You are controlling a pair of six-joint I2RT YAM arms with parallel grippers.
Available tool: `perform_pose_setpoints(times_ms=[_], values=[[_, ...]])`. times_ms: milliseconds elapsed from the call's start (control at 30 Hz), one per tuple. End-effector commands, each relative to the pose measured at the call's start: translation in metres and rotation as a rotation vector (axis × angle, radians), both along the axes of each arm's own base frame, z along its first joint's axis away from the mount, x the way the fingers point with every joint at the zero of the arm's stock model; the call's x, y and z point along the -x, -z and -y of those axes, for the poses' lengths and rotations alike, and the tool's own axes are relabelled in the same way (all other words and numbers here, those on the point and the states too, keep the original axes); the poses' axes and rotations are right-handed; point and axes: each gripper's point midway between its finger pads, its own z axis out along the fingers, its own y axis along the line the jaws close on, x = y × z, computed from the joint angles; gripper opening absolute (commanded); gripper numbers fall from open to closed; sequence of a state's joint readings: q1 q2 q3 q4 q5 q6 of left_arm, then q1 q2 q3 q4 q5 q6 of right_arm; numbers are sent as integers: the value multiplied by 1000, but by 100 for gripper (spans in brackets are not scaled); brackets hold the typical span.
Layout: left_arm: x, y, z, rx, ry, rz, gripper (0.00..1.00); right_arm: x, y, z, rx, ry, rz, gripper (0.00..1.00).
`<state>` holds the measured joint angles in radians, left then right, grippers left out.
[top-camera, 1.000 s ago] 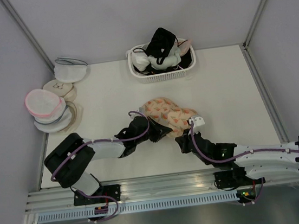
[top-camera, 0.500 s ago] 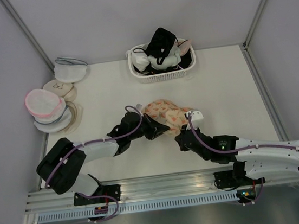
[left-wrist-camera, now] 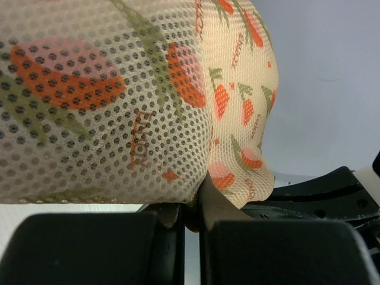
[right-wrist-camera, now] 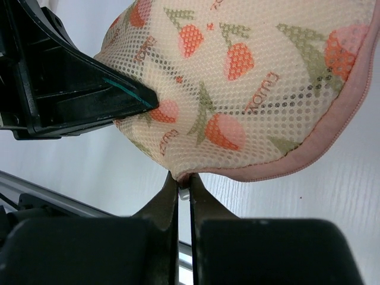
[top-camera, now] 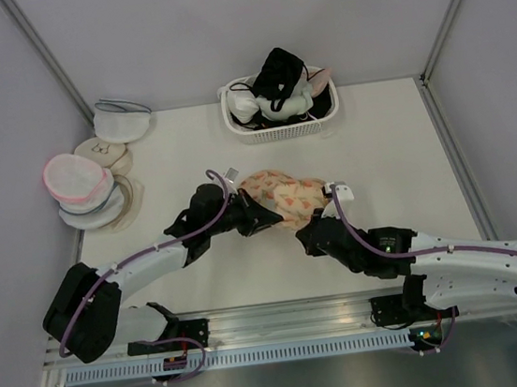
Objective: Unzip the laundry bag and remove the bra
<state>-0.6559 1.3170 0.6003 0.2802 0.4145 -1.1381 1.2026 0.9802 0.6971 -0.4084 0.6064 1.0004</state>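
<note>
The laundry bag, cream-peach mesh with orange flowers and green leaves, is held up above the table's middle between my two grippers. My left gripper is shut on the bag's near left edge; in the left wrist view the fabric is pinched between its jaws. My right gripper is shut on the bag's near right edge; in the right wrist view the jaws pinch a small pale piece right at the peach zip edging. The bag looks closed. The bra is hidden.
A white basket with a black bra and pale garments stands at the back centre. Round white mesh bags with pink or grey rims are stacked at the left wall. A metal rail runs along the near edge.
Both grippers have risen with the bag held between them. The left arm has drawn back to the left, and the bag has moved slightly left and back.
</note>
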Motion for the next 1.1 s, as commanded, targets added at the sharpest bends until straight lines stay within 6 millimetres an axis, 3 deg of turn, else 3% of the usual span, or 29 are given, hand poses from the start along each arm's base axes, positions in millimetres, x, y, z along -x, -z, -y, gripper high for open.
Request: perform_pose_setpoints(times_ms=[0, 167, 300, 500, 600, 667, 767, 800, 900, 1033, 1067], values=[[-62, 62, -106, -413, -324, 74, 2, 6, 29, 101, 441, 91, -2, 0], [-68, 66, -119, -446, -350, 75, 2, 9, 30, 91, 421, 40, -10, 0], [-71, 63, -118, -442, -349, 79, 2, 19, 40, 66, 412, -102, -52, 0], [-73, 58, -111, -410, -334, 76, 2, 20, 49, 72, 514, -104, -92, 0], [-71, 53, -105, -367, -318, 69, 2, 20, 47, 58, 447, -148, -67, 0], [-69, 49, -101, -336, -308, 71, 2, 20, 46, 38, 361, -195, -46, 0], [-64, 39, -93, -265, -299, 65, 2, 19, 42, 12, 240, -253, 4, 11], [-62, 34, -88, -224, -294, 51, 2, 18, 43, 7, 224, -261, 15, 25], [-53, 24, -78, -129, -282, 26, 2, 12, 43, -17, 151, -281, 49, 44], [-40, 13, -61, -33, -257, 8, 2, 2, 39, -50, 60, -295, 104, 48], [-39, 13, -59, -34, -261, 3, 2, 2, 46, -56, 69, -308, 95, 48]])
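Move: The laundry bag is already stretched between both hands. Its zip-pull corner is in the right fingers, and the bag's middle lies about 10 cm ahead and 5 cm left of that hand, roughly level. From the left hand, which grips a bunch of mesh, the middle is some 5 cm ahead and 2 cm right, the pull about 5 cm back and 6 cm right. The basket stands about 34 cm ahead and 4 cm left of the right hand, 8 cm lower. The zip-pull corner slips out of the taut right fingers. The left hand, keeping its pinch on the mesh, jerks about 11 cm left, with some forward and down, turning some 20 degrees counter-clockwise, then eases partly back. The right hand recoils right and down, away from the bag, then swings back left towards it, still low, opening its empty fingers about halfway. ##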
